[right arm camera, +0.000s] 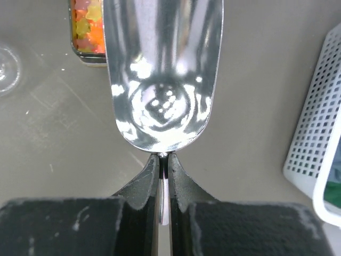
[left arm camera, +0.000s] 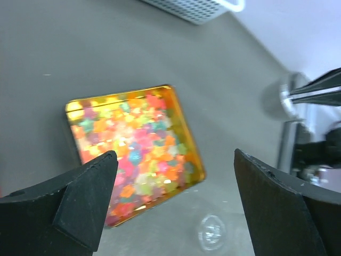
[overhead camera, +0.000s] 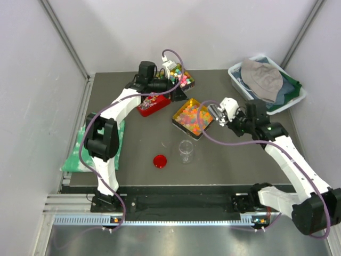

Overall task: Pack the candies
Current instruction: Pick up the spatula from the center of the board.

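Observation:
The candies (overhead camera: 192,116) are small glossy jelly pieces in orange, pink, yellow and green, filling a gold tin (overhead camera: 178,120) at mid-table. My right gripper (overhead camera: 222,114) is shut on the handle of a shiny metal scoop (overhead camera: 214,111), just right of the tin. In the right wrist view the scoop (right arm camera: 162,74) holds nothing, the gripper (right arm camera: 164,157) pinches its thin handle, and the candies (right arm camera: 88,24) show at top left. My left gripper (left arm camera: 176,202) hangs open above the table, with the candies (left arm camera: 133,149) and tin rim (left arm camera: 193,154) below it. In the top view the left gripper (overhead camera: 177,92) is behind the tin.
A clear jar (overhead camera: 186,151) stands in front of the tin, with a red lid (overhead camera: 160,160) to its left. A red tray (overhead camera: 152,105) and a black tray of sweets (overhead camera: 186,80) sit at the back. A white basket (overhead camera: 287,104) with a grey hat is at back right.

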`<state>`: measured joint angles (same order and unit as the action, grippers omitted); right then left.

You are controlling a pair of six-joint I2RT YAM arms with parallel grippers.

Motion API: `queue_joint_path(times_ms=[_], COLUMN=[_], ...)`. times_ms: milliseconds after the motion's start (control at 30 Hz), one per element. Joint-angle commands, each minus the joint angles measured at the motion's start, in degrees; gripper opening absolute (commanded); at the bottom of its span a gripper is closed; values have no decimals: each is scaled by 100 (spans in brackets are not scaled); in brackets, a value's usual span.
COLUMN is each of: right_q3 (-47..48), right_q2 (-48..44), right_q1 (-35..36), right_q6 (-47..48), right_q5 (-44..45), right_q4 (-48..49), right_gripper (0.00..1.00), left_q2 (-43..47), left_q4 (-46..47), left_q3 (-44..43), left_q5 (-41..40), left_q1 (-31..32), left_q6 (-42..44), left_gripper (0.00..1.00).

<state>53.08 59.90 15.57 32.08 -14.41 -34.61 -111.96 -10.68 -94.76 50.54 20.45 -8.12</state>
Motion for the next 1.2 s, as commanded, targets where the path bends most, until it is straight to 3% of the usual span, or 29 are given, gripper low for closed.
queue_joint_path(times_ms=[0,100,233,467,900,1167], right_q3=[413,528,659,932,1170,1240], right_q2=[180,329,592,1102,1507,1700], right_q1=[629,990,1395,1932,2345,2564], right_q6=[-70,70,255,633,774,739], right_q5=[1306,1915,2662,3427,3568,3569], right_q4=[349,455,735,1000,1114,1105], right_gripper=[0,0,0,0,0,0], left_q2=[-194,-247,-388,-432,-519,-581], left_q4=[119,-13,-215,-356,-374,-356], left_q3=[-358,-420,-500,-517,-517,-561], left_q5=[799,808,931,782,685,667], left_q1=[30,38,108,302,425,495], left_q6=[-638,-647,-638,-542,-498,-498], left_gripper=[92,90,77,77,77,68])
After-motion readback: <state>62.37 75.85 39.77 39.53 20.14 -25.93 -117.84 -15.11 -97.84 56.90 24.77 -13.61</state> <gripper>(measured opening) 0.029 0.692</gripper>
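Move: The spatula is already held at its neck by the right hand, in the air; its bowl lies about 10 cm back and 15 cm right of the left hand, at roughly its height. From the right hand, the left gripper is some 13 cm ahead, 17 cm left and 4 cm higher. The tin of star candies sits about 7 cm ahead, 11 cm left and 15 cm below the right hand, the clear jar 8 cm back, 14 cm left and 13 cm below. Leftward and forward, some 8 cm, the right hand carries the spatula towards the left gripper, rising slightly as it rolls its left side down and tips its fingers up, near 30 degrees in all, with its grip kept shut. The left hand comes to meet the bowl, about 5 cm back and to the right and then a few centimetres down, its fingers part-closing but still well open. ##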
